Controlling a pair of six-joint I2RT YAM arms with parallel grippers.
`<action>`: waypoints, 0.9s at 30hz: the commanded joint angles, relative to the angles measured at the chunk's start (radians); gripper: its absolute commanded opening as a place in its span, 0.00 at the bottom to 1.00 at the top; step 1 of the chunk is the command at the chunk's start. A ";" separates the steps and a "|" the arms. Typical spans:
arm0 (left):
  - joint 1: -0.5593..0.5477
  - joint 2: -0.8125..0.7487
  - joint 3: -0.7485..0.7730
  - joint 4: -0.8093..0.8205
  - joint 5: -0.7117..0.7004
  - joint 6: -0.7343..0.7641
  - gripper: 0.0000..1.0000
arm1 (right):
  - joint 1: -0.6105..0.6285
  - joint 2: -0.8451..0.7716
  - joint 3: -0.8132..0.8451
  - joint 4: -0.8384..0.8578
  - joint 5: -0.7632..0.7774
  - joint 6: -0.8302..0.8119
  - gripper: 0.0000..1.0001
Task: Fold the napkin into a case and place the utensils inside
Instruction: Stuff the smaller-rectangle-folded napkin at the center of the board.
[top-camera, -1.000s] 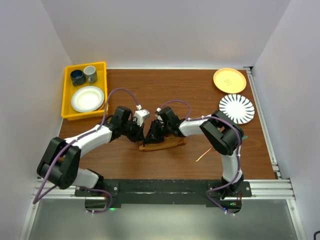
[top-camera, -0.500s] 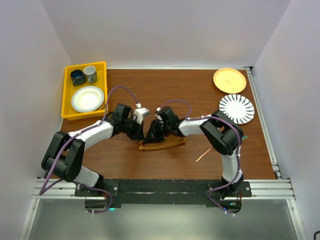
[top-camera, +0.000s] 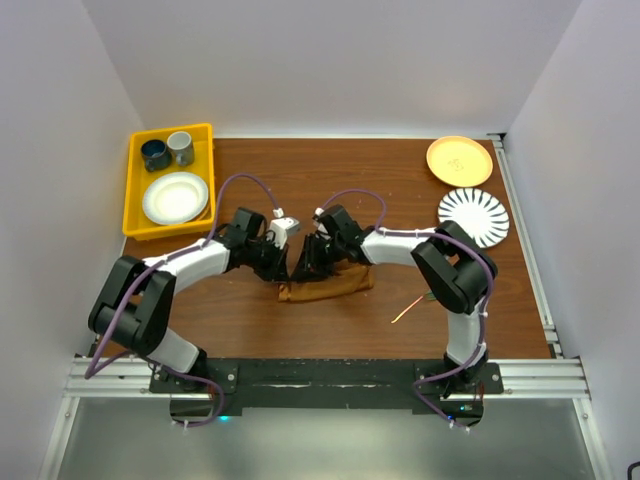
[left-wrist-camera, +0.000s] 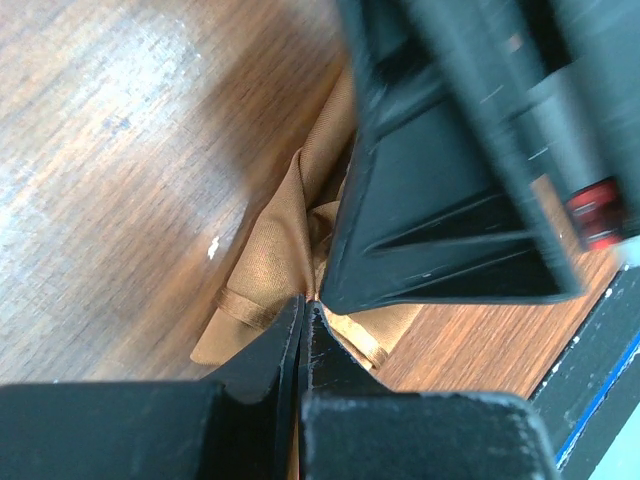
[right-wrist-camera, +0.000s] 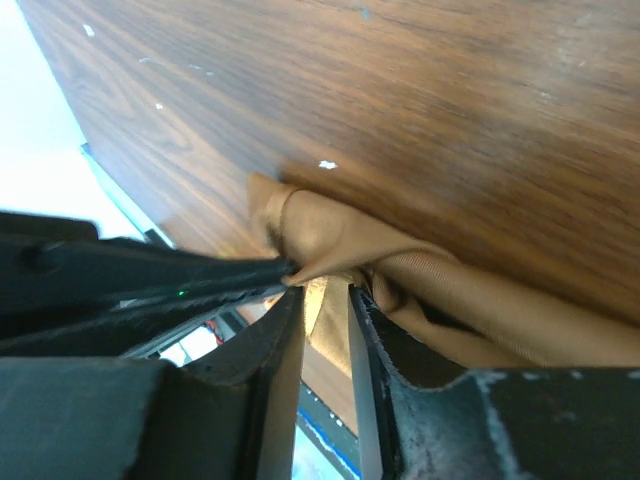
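Note:
The rust-brown napkin (top-camera: 335, 288) lies folded into a narrow band at mid-table; whether it forms a case I cannot tell. Both grippers meet over its left end. My left gripper (top-camera: 292, 266) is shut, pinching a peak of cloth (left-wrist-camera: 268, 255) at its tips (left-wrist-camera: 303, 300). My right gripper (top-camera: 309, 262) faces it, its jaws a little apart (right-wrist-camera: 327, 297) with a fold of the napkin (right-wrist-camera: 470, 290) loose between them. The left fingers (right-wrist-camera: 150, 280) show dark beside it. One thin copper-coloured utensil (top-camera: 405, 311) lies on the wood to the right of the napkin.
A yellow bin (top-camera: 131, 190) at the back left holds two cups (top-camera: 168, 151) and a white plate (top-camera: 175, 198). An orange plate (top-camera: 459, 160) and a striped white plate (top-camera: 473, 217) sit at the back right. A metal rail runs along the table's right edge.
The right gripper's jaws have parted slightly while the left stayed shut on the cloth. Both arms' elbows shifted a little, and the napkin's left end moved slightly with them.

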 joint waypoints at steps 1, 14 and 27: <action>-0.002 0.018 0.018 0.018 -0.002 0.024 0.00 | -0.055 -0.079 0.053 -0.024 -0.062 -0.078 0.31; -0.002 0.004 0.003 0.035 -0.009 0.032 0.00 | -0.149 -0.133 0.232 -0.484 -0.100 -0.841 0.36; -0.005 -0.020 -0.010 0.048 -0.008 0.070 0.01 | -0.158 -0.029 0.271 -0.663 -0.060 -1.253 0.51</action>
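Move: The middle of the folded napkin lies about 7 cm right of the right gripper, 1 cm back and some 2 cm lower; the napkin's right end is roughly 16 cm to that gripper's right, level with it front to back and about 2 cm lower. The left gripper stands about 4 cm to its left, and the utensils some 27 cm right, 6 cm back and 3 cm lower. From the left gripper, the napkin's middle is about 10 cm right. Keep the shut left gripper planted on the napkin's left end, settling by about half a centimetre. Lift the right gripper off beside it, up and forward, then swing it right and lower it partway, back over the napkin's middle, ending about 10 cm right and 3 cm higher; open its fingers wider and roll the hand some 50 degrees counter-clockwise on the way. ##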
